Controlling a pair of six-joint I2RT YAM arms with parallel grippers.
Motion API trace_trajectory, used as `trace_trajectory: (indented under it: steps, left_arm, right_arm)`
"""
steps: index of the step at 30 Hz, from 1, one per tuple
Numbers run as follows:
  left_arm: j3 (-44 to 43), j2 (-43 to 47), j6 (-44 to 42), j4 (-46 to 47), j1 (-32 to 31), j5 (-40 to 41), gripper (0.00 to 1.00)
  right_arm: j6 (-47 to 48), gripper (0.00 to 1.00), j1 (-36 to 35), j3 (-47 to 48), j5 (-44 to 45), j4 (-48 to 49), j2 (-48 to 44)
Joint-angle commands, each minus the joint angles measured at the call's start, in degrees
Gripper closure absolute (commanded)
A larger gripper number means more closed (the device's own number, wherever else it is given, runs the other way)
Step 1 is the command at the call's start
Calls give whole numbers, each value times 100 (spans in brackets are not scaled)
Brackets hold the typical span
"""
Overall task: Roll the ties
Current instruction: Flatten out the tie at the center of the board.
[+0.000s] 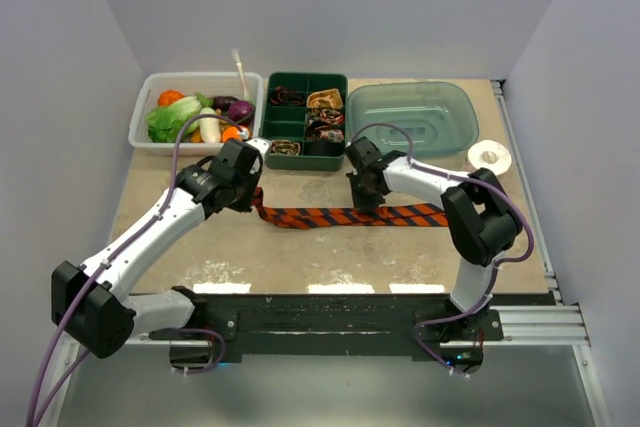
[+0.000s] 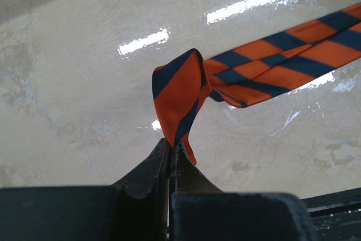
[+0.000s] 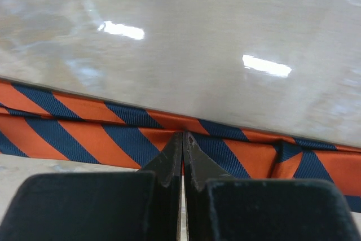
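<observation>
The orange-and-dark-blue striped tie (image 1: 340, 216) lies stretched left to right across the middle of the table. My left gripper (image 1: 256, 197) is at its left end. In the left wrist view the left gripper (image 2: 171, 144) is shut on the tie's folded-over end (image 2: 180, 88) and holds it raised off the table. My right gripper (image 1: 366, 201) is over the tie's middle. In the right wrist view the right gripper (image 3: 183, 135) is shut, its tips resting on the flat tie (image 3: 84, 134). Small coiled ties (image 1: 325, 100) sit in the green tray.
A green compartment tray (image 1: 267, 114) stands at the back centre. A clear bin of toy vegetables (image 1: 195, 112) is at the back left, a teal dish (image 1: 415, 112) at the back right, and a white paper roll (image 1: 490, 155) near the right edge.
</observation>
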State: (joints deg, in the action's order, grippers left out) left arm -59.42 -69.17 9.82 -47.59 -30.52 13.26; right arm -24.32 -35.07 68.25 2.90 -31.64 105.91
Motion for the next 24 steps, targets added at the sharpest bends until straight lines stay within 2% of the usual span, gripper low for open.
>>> trace_trajectory:
  steps: [1,9,12,18,22,23,24]
  left_arm:
    - [-219,-114,-95,57,-24,28,100]
    - [-158,-290,-60,-48,-15,-235,100]
    - [-201,-475,-25,-109,-24,-219,100]
    - [-491,-1107,72,-381,-24,430,100]
    - [-676,-1581,168,-505,-15,906,97]
    - [-798,-1774,169,-540,-6,968,95]
    - [-852,-1880,178,-601,-6,1134,82]
  right_arm:
    - [225,100,465,-391,685,-598,-70]
    - [322,100,659,-207,1063,-888,-185]
    - [418,100,651,-75,950,-906,-246]
    - [752,100,537,232,625,-800,-527]
    - [999,100,81,627,554,-756,-475]
    - [1060,100,-25,698,519,-730,-379]
    - [1191,100,-131,768,493,-695,-334]
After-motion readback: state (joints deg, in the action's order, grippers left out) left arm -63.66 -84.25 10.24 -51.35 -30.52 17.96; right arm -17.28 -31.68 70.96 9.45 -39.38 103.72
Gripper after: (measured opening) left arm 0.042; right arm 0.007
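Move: My left hand still pinches the tie's left end over the board. The bare spot for it lies about 13 cm below, 1 cm ahead and 1 cm left; the tie first meets the board some 7 cm right of this hand. My right fingertips are on the tie's flat stretch, about 1 cm above its middle. From them the green organizer sits roughly 20 cm ahead and 13 cm left, the empty basin 20 cm ahead and 11 cm right. With shut fingertips on the cloth, I sweep my right hand about 7 cm to the right along the tie, pause, then come back left some 2.5 cm, rising off it by about 2 cm. Meanwhile I lower my left hand about 5 cm towards the board, slowly, then faster, easing slightly forward and left at the end as the wrist tips, and keep the tie's end pinched. ##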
